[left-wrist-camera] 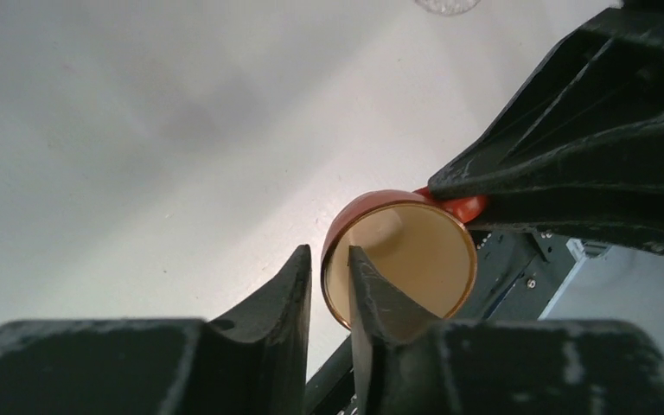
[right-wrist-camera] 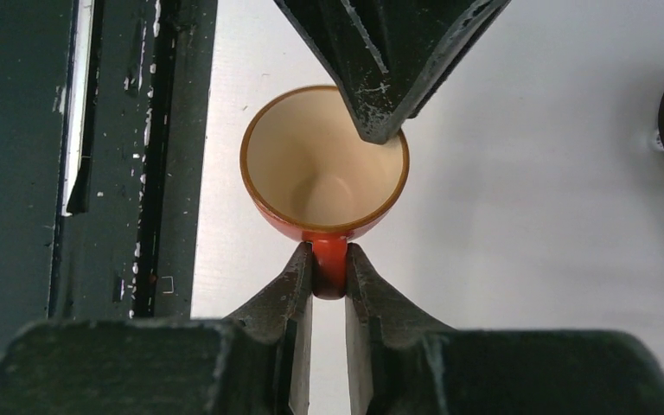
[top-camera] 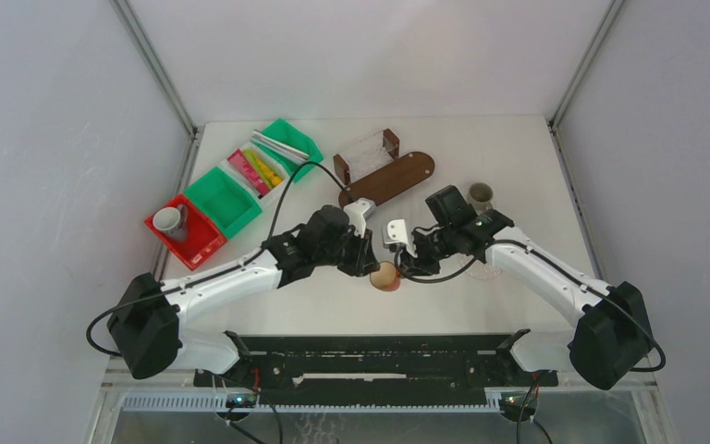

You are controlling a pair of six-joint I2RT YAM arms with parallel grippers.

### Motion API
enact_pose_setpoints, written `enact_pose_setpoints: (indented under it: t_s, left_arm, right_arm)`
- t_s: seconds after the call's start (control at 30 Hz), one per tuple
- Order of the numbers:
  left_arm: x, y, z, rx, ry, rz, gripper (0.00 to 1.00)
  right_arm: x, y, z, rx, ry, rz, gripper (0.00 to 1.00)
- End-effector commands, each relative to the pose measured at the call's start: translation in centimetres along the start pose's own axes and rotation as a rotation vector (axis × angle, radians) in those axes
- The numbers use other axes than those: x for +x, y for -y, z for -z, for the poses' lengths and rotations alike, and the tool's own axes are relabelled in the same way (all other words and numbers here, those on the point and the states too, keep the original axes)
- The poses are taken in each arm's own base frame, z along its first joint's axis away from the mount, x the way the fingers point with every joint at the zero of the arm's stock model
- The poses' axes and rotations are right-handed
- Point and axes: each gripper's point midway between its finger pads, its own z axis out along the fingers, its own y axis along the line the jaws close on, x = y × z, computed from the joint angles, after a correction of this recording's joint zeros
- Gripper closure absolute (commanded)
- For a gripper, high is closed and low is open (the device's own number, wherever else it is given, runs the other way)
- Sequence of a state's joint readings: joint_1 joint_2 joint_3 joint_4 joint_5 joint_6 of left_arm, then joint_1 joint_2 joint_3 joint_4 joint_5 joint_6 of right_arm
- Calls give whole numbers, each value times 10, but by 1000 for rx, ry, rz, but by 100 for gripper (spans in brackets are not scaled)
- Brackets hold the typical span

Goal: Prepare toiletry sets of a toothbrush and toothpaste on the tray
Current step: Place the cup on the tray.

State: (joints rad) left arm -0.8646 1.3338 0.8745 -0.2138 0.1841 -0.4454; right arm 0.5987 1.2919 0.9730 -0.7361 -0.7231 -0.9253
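An orange mug (top-camera: 386,277) with a cream inside is held up above the white table between my two grippers. My right gripper (right-wrist-camera: 329,251) is shut on the mug's handle (right-wrist-camera: 329,270), one finger pressed to each side. My left gripper (left-wrist-camera: 330,259) straddles the mug's (left-wrist-camera: 406,251) rim, one finger inside and one outside, slightly open with a thin gap at the outer wall. The brown wooden tray (top-camera: 388,178) lies at the back centre. White toothbrushes (top-camera: 277,146) and yellow-red tubes (top-camera: 259,168) lie in bins at the back left.
A grey mug (top-camera: 171,220) stands in a red bin (top-camera: 194,242), beside a green bin (top-camera: 225,199). A clear holder (top-camera: 367,153) sits behind the tray. A brown-grey cup (top-camera: 481,194) stands right of the tray. The black rail (right-wrist-camera: 95,173) runs along the near table edge.
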Motion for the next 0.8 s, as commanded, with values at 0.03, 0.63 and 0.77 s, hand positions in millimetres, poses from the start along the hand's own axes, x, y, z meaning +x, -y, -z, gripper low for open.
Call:
enact_pose_setpoints:
  t_s: [0.03,0.63,0.77]
  left_arm:
    - [-51,21,22,46,190,-46,66]
    - [-75,-22,87,-93,645,-92,31]
    - [-74,-48,101,-191,770,-79,0]
  right_arm:
    - [-19,-3,4,-21,53,2,100]
    - [-46,40,77,122,368,-212,100]
    - [-45,81,106,296,428,-245,100]
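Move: My right hand already has the orange cup by its handle. The clear rectangular tray lies about 13 cm ahead of that hand, 10 to its right and some 13 below. The grey cup stands 17 ahead and 20 right, the round clear mat 4 ahead and 20 right, and the brown board 22 ahead and 4 left. The cup's body is about 3 cm to the right of my left hand, 3 back and 4 below. My left fingers part further around the cup's far-left rim and come free as that hand rises about 7 cm. It then swings left, opening wide and tipping its fingers up. My right hand keeps its pinch on the handle, lingers, then speeds up forward, up and to the right towards the clear tray, some 5 cm each way, turning clockwise with its fingertips lifting. ##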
